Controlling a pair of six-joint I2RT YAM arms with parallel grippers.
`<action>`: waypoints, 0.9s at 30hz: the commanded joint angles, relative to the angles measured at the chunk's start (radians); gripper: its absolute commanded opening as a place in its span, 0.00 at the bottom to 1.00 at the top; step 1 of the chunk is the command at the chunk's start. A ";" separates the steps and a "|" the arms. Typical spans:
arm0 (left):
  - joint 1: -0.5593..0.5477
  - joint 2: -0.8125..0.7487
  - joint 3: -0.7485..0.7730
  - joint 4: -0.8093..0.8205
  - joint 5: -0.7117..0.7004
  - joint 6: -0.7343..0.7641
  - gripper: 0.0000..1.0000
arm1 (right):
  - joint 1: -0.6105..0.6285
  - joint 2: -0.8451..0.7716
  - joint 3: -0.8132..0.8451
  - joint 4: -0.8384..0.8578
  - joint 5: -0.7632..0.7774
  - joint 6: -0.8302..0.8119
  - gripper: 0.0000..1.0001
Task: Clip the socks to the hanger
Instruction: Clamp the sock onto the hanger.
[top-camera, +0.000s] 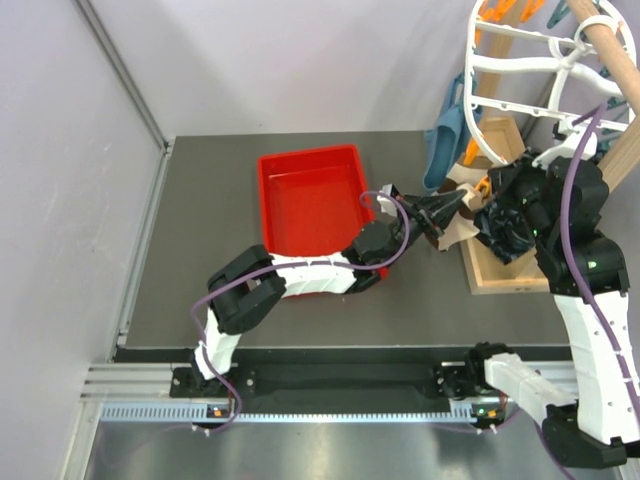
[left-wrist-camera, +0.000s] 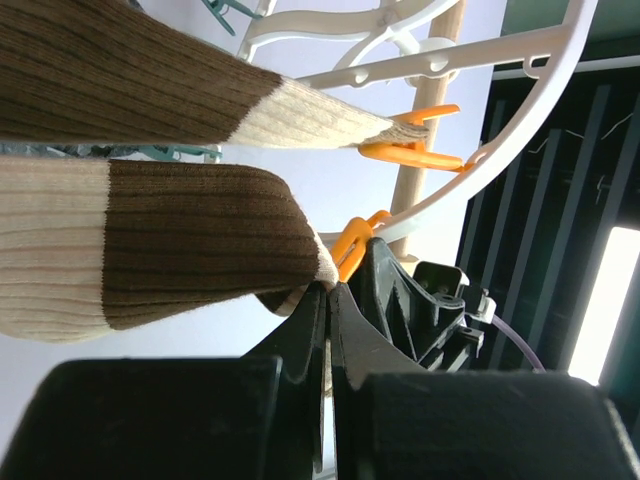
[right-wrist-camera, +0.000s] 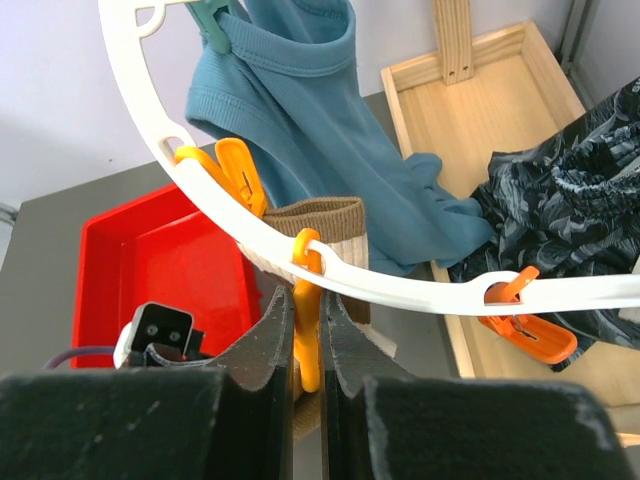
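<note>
The white round hanger hangs at the right, its ring crossing the right wrist view. My right gripper is shut on an orange peg that hangs from the ring. My left gripper is shut on the cream edge of a brown-and-cream sock, held right beside that orange peg. A second sock hangs above it, its cream tip pinched in another orange peg. From above, both grippers meet under the hanger's rim, where a sock shows.
A red tray lies mid-table under the left arm. A teal cloth and a dark patterned fabric hang from the hanger. A wooden frame base with a slanted pole stands at the right.
</note>
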 joint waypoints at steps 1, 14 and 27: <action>-0.006 0.012 0.036 0.103 -0.022 -0.120 0.00 | 0.002 -0.015 -0.020 -0.076 -0.090 0.012 0.00; -0.006 0.032 0.076 0.091 -0.019 -0.115 0.00 | 0.002 -0.026 -0.023 -0.093 -0.092 0.002 0.17; -0.008 0.056 0.102 0.097 -0.017 -0.118 0.00 | 0.002 -0.024 -0.004 -0.106 -0.090 -0.004 0.43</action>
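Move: At the right fingertips is the orange clip, already squeezed open on the hanger's rim, its middle about 1 cm ahead of the hand. The sock's edge waits some 2 cm below the right hand and 1 cm to its left. The neighbouring orange clip, already on the sock, is roughly 6 cm ahead and 3 cm left of the right hand, level with it. From the left hand, still pinching the sock, the squeezed clip lies about 2 cm ahead, 3 cm right and 2 cm above. Letting go of the orange clip so that its jaws can close on the sock's edge, the right hand first eases back barely half a centimetre. Its shut fingers then spread to under half open, and it sinks about 2 cm while drawing back 1 cm and drifting left, tipping slightly down. The left hand keeps its closed pinch on the sock and creeps about 1 cm right, towards the clip. ##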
